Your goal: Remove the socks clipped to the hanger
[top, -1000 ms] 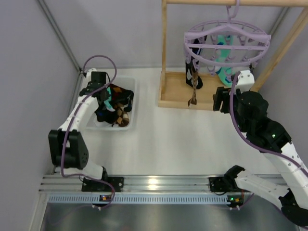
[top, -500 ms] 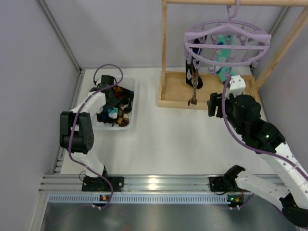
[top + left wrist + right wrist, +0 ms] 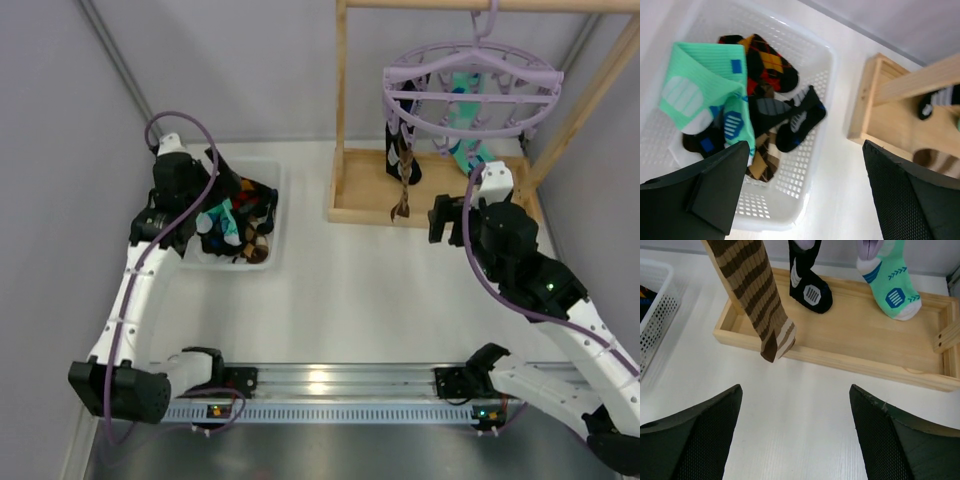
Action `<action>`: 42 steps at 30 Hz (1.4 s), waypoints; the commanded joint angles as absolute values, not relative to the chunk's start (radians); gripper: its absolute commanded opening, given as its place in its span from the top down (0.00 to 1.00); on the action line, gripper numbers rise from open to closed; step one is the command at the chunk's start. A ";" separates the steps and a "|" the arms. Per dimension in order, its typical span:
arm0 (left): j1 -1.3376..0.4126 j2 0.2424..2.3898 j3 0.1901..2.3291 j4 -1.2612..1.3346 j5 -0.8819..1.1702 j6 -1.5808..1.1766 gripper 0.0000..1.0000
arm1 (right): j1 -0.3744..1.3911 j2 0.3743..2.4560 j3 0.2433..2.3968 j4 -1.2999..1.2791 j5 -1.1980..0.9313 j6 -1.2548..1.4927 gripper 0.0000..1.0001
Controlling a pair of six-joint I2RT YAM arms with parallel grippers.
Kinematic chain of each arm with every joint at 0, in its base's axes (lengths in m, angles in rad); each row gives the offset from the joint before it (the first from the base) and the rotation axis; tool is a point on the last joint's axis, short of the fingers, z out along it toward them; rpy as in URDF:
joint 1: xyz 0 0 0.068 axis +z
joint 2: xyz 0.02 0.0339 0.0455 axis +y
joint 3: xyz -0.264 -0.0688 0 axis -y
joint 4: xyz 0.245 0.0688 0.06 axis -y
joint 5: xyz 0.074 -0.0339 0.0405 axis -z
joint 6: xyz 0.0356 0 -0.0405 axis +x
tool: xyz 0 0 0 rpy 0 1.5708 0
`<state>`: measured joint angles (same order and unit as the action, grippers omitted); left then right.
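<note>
The pale-purple hanger point(image 3: 400, 72) hangs from the wooden rack's top bar. Three socks stay clipped to it: a brown striped one point(image 3: 762, 305), a black one point(image 3: 810, 287) and a mint-green one point(image 3: 892, 287), all dangling over the rack's base. My right gripper point(image 3: 795, 435) is open just in front of that base, with nothing between its fingers point(image 3: 695, 435). My left gripper point(image 3: 805, 190) is open above the white basket point(image 3: 790, 185). Loose socks lie in it: mint-green point(image 3: 700, 85), black argyle point(image 3: 767, 62) and dark with blue patches point(image 3: 800, 120).
The wooden rack frame point(image 3: 342, 100) stands at the back right, with its shallow tray base point(image 3: 850, 330) on the table. The basket point(image 3: 268, 225) sits at the back left beside the wall. Grey walls close in on the left and behind.
My left gripper has opened and lifted up out of the basket toward the left wall, leaving the socks inside. My right gripper has opened wider and edged left in front of the rack.
</note>
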<state>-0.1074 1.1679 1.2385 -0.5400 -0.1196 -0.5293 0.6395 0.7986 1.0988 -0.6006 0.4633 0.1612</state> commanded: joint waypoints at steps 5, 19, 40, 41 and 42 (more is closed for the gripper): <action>-0.516 1.085 1.236 -0.451 -0.123 -0.454 0.02 | 0.643 0.813 1.028 -0.433 0.402 0.209 0.15; -1.019 1.451 1.129 0.357 -0.270 -0.118 0.02 | 0.641 0.628 1.042 -0.604 0.430 0.241 0.15; -0.976 1.974 1.506 0.445 -0.454 -0.094 0.85 | 0.641 0.566 1.025 -0.555 0.302 0.221 0.15; -0.976 1.967 1.502 0.451 -0.453 -0.100 0.98 | 0.641 0.575 1.040 -0.543 0.308 0.218 0.15; -0.977 1.960 1.485 0.459 -0.454 -0.109 1.00 | 0.641 0.583 1.051 -0.519 0.313 0.218 0.15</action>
<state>-0.9745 1.9732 1.4708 0.3676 -0.4438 -0.0883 0.6392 0.5575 1.0096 -0.6201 0.3199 0.2276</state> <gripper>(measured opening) 0.050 0.848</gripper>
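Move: The hanging end of the brown striped sock is some 41 cm to the left hand's right, about 3 cm ahead and 7 cm lower. The black sock hangs about 9 cm beyond it, the teal sock 10 cm farther out and 15 cm to its right. The white bin lies 3 cm ahead, 3 cm left and 22 cm below. From the right hand, the brown sock is about 12 cm ahead, 9 cm left, 8 cm lower. The empty left hand leaves the bin and sweeps about 40 cm right to the brown striped sock, arcing back some 10 cm with a slight rise, then forward and down, turning about 40 degrees clockwise net as its fingers tip up. Slowing there, the open fingers close and pinch the sock near its toe, while the open right hand dips briefly, then backs off about 5 cm. ##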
